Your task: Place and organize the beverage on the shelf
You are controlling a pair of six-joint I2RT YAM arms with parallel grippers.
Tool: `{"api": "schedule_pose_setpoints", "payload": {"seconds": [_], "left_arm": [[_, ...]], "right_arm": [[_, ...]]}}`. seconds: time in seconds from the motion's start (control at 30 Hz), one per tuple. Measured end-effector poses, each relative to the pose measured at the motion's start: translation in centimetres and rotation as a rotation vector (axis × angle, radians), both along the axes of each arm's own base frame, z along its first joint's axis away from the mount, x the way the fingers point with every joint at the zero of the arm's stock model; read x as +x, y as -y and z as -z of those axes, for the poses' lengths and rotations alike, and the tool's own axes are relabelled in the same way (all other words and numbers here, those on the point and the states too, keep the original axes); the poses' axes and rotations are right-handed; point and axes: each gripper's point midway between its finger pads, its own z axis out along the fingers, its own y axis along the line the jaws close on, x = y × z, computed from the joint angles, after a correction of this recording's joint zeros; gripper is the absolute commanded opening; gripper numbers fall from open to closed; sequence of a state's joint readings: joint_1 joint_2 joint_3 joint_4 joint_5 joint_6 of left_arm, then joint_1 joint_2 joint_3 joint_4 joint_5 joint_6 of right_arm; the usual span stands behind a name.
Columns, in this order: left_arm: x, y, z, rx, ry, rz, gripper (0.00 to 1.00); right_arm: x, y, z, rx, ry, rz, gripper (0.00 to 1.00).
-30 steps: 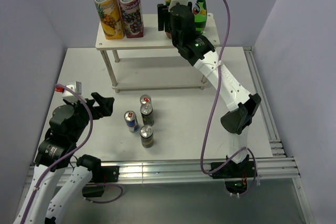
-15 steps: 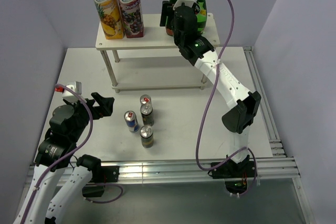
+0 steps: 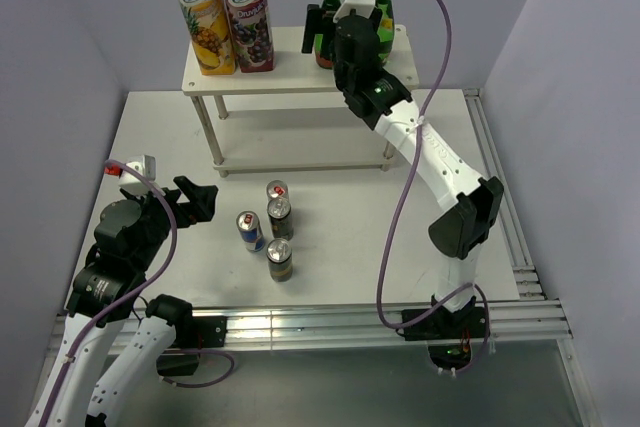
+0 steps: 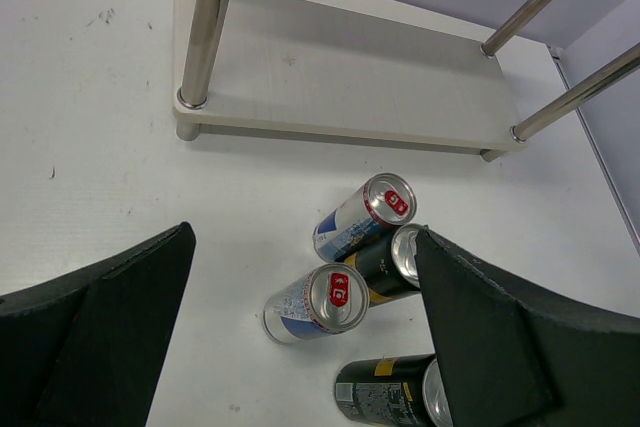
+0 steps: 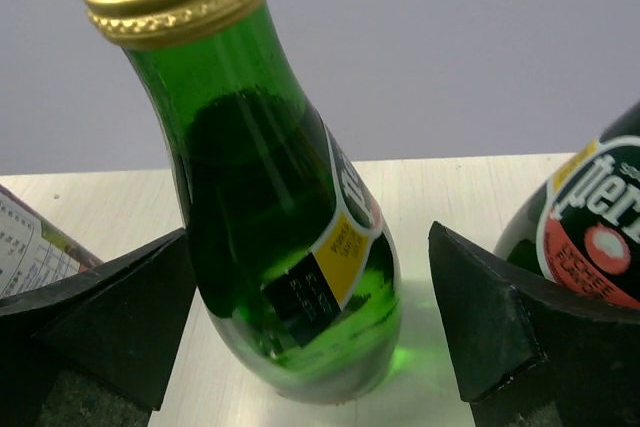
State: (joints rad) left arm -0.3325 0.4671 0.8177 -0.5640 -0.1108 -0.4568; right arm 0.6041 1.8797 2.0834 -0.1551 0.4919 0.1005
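The shelf (image 3: 290,72) stands at the back of the table, with two juice cartons (image 3: 203,15) at the left of its top board. Two green glass bottles stand on the right of that board. My right gripper (image 3: 328,35) is open around the left bottle (image 5: 285,227), a finger (image 5: 100,317) on each side. The other bottle (image 5: 590,237) stands just right of it. Several cans stand on the table in front of the shelf, silver-blue ones (image 4: 315,302) and black ones (image 4: 385,262). My left gripper (image 4: 303,237) hangs open above and left of them, holding nothing.
The shelf's lower board (image 4: 350,77) carries nothing. Thin metal legs (image 4: 200,37) stand at its corners. Aluminium rails (image 3: 330,322) run along the table's near and right edges. Grey walls close in the left, back and right.
My right gripper carried the green bottle further back on the top board, then opened and let go of it. The left arm and the cans have not moved.
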Motion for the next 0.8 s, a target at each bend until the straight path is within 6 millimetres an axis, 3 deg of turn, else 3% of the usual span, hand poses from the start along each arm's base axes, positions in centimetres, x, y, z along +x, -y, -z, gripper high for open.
{"api": "schedule_pose_setpoints", "payload": {"seconds": [0.33, 0.57, 0.67, 0.8], "left_arm": [[0.0, -0.1, 0.0, 0.0, 0.0, -0.002, 0.99], [0.0, -0.1, 0.0, 0.0, 0.0, -0.006, 0.99], [0.1, -0.2, 0.0, 0.0, 0.0, -0.009, 0.99], [0.1, -0.2, 0.0, 0.0, -0.001, -0.011, 0.99]], "right_arm": [[-2.3, 0.4, -0.8, 0.02, -0.006, -0.036, 1.0], [-5.5, 0.3, -0.1, 0.027, -0.046, -0.099, 1.0], [-8.1, 0.4, 0.9, 0.017, -0.07, -0.107, 1.0], [-15.5, -1.1, 2.4, 0.007, -0.082, -0.184, 1.0]]}}
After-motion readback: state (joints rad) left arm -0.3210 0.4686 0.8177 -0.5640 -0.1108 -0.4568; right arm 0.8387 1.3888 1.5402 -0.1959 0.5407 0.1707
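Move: The green bottle just set on the shelf top stands between the right hand's wide-open fingers, its middle about 1 cm ahead, 1 cm left and 2 cm above. The first bottle stands some 9 cm to its right at the same depth, the grape carton some 14 cm to its left. The can nearest the shelf is roughly 18 cm back, 12 cm left and 32 cm below the hand. From the left hand, the just-placed bottle is about 28 cm ahead, 26 cm right and 18 cm higher. Fingers already open and kept wide, the right hand comes free of the standing bottle, drawing straight back off the shelf top towards the robot by roughly 15 cm, slowly at first and then fast. It dips slightly near the end, past the shelf's front edge, while the wrist turns about 10 degrees counter-clockwise and noses down a little. ##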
